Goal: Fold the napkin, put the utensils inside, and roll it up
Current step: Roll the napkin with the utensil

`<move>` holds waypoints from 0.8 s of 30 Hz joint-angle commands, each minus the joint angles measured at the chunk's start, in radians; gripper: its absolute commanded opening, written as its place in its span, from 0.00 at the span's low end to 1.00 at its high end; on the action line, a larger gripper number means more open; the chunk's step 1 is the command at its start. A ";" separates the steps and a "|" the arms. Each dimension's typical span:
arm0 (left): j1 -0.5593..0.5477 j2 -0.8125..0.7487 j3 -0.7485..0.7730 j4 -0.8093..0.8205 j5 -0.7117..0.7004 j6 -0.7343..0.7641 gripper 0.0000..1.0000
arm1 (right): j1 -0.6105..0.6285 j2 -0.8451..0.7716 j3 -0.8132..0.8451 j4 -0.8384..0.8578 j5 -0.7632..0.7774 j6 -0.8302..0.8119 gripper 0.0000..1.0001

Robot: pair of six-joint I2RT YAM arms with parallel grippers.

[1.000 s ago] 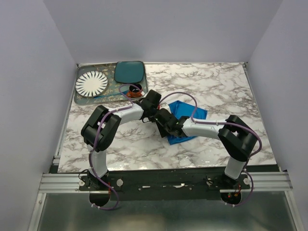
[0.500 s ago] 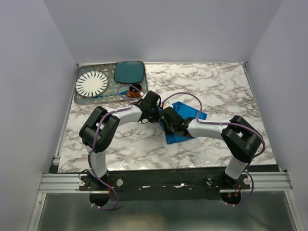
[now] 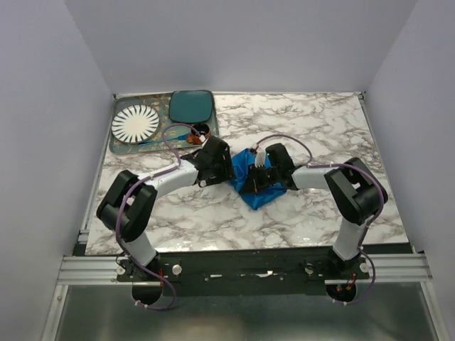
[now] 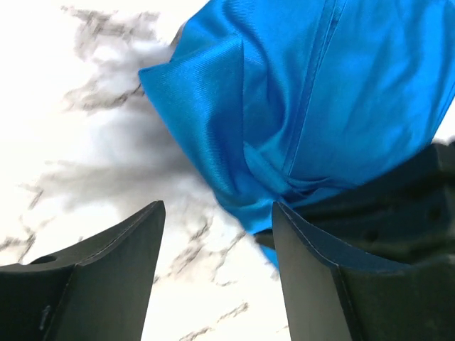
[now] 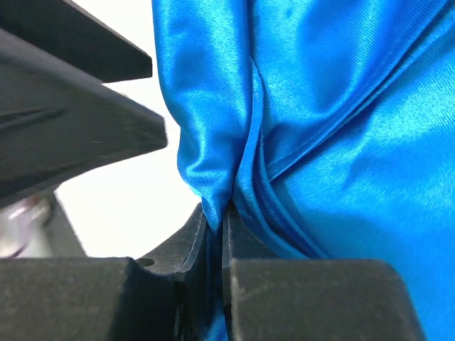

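Observation:
The bright blue napkin [image 3: 260,198] lies bunched at the middle of the marble table. My right gripper [image 3: 253,182] is shut on a fold of it; in the right wrist view the jaws [image 5: 222,217] pinch a ridge of the napkin [image 5: 341,142], lifting it. My left gripper [image 3: 228,170] stands open just left of the cloth. In the left wrist view its fingertips [image 4: 217,209] frame bare marble, with the napkin [image 4: 298,106] just beyond them. A slim bluish utensil [image 3: 165,140], seemingly the fork, lies on the tray at the back left.
The grey tray [image 3: 119,148] at the back left holds a white striped plate [image 3: 135,123], a dark teal plate [image 3: 190,105] and a small orange-brown cup [image 3: 201,131]. The two grippers are close together over the napkin.
My left gripper opened, let go of the napkin and drew back to the left. My right gripper shut on a fold of the cloth, bunching it.

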 commanded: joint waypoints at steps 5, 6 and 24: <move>0.003 0.008 -0.022 0.030 0.036 -0.006 0.71 | -0.129 0.194 0.022 -0.057 -0.491 -0.029 0.08; 0.003 0.022 -0.012 0.030 0.038 -0.021 0.70 | -0.135 0.200 0.027 -0.054 -0.494 -0.031 0.08; 0.035 0.211 0.072 -0.013 -0.008 0.043 0.21 | -0.150 0.147 0.103 -0.290 -0.365 -0.153 0.11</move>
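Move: About 3 cm ahead of the left hand, 1 cm to its right and 3 cm below is the bunched left end of the napkin; the mug stands some 15 cm ahead and 9 cm left of that hand. The right hand already pinches the roll's nearer part, with the napkin's open part about 6 cm to its right and 2 cm ahead, a little lower. From the right hand, the bunched end is roughly 5 cm ahead and 6 cm left. Keeping its pinch on the nearer part of the roll, the right hand draws it back about 2.5 cm and slightly right, twisting some 25 degrees so its fingers swing counter-clockwise and lie flatter. The left, open, first eases back a centimetre, then reaches forward about 4 cm, down and a little right, to the napkin's bunched left end and closes its fingers around it. ##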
